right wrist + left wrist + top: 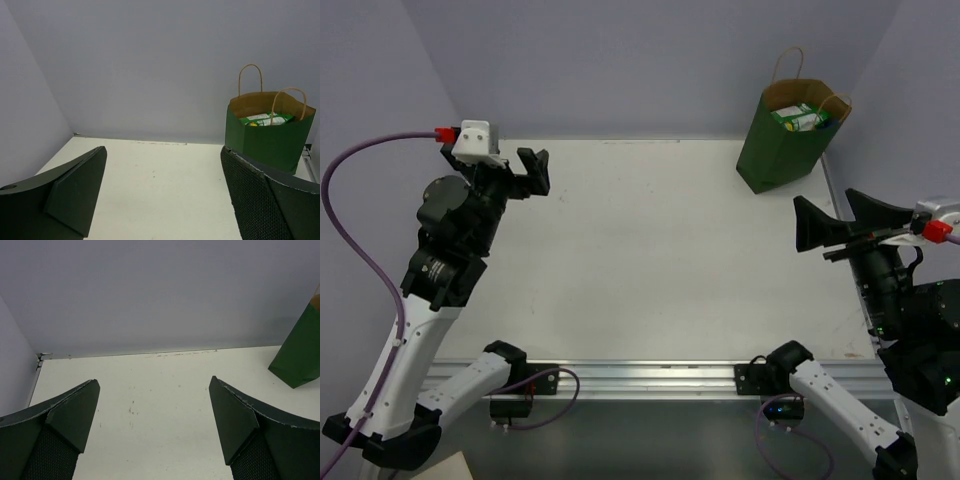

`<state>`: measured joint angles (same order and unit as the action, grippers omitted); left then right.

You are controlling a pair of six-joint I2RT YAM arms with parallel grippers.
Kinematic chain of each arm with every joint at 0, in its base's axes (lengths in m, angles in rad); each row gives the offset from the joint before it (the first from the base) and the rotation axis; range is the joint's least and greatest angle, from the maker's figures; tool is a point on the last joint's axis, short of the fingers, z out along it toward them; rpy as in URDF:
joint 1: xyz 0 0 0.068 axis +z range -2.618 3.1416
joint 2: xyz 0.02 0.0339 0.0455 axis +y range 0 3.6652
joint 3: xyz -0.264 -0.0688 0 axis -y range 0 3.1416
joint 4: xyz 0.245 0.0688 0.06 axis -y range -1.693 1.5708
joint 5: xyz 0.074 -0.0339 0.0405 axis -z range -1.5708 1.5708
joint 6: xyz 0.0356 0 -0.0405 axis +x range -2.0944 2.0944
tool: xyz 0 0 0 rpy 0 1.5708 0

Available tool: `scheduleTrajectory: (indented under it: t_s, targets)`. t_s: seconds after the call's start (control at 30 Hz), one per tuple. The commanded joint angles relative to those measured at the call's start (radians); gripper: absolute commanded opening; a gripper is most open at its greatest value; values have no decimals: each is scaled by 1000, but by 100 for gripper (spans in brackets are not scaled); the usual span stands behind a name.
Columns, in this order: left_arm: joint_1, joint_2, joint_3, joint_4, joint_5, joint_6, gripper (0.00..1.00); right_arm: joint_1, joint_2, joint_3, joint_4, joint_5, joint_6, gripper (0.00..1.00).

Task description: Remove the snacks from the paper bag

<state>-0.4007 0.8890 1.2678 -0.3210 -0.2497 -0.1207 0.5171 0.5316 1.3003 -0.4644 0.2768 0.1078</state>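
Observation:
The dark green paper bag (782, 148) stands upright at the table's far right corner, its tan loop handles up. Green and white snacks (801, 117) show in its open top; the others are hidden inside. The bag (266, 137) and snacks (263, 119) also show in the right wrist view, and the bag's lower corner (301, 354) in the left wrist view. My right gripper (842, 217) is open and empty, in front of the bag and apart from it (163, 149). My left gripper (532, 171) is open and empty at the far left (154, 381).
The white table (650, 260) is bounded by grey walls at the back and both sides. A metal rail (650, 378) runs along the near edge between the arm bases. A purple cable (360, 250) loops beside the left arm.

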Motion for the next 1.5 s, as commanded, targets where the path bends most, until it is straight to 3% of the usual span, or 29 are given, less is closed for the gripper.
scheduleTrajectory:
  t_s: [0.0,0.3,0.47,0.63,0.8,0.93,1.2,1.37,1.47]
  targets:
    - [-3,45,31,-10,1,-34,100,4,48,-7,-10,15,29,99]
    - [-3,120,-13,-61,162,-95,100,1,332,19,24,28,90,99]
    - [-3,156,-12,-112,234,-148,100,-119,663,197,21,139,168,99]
    - [-3,145,-50,-124,296,-171,100,-303,1000,486,-5,-62,57,99]
    - [-4,130,-68,-147,300,-169,100,-388,1228,718,-11,-164,-63,93]
    - [-3,125,-70,-174,312,-165,100,-483,1363,818,-36,-277,-59,84]
    - [-1,148,-33,-268,302,-131,99,-512,1515,902,-25,-452,-172,80]
    - [-3,189,-2,-317,290,-119,97,-512,1553,884,-25,-499,-217,56]
    - [-3,202,4,-331,283,-123,95,-512,1541,846,-31,-537,-221,33]
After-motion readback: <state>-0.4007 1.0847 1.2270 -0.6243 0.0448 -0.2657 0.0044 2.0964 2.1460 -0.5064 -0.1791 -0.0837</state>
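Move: Ahead of the right hand, about 43 cm out, 2 cm to the right and 24 cm down, is the paper bag's left rim. The bag's own middle lies some 44 cm ahead, 11 cm right and 37 cm below that hand, with the green snack packets in its mouth around 43 cm ahead, 10 cm right and 28 cm down. From the left hand the rim is roughly 31 cm ahead, 48 cm right and 18 cm below. Reaching quickly forward about 43 cm and down 23 cm to the bag's left rim, the right hand bows left first, then back right, and tips some 40 degrees downward; its fingers close more than halfway astride the side wall, one inside the bag. The left hand, fingers staying open, sinks 15 cm, drifts 6 cm right and tips down. ##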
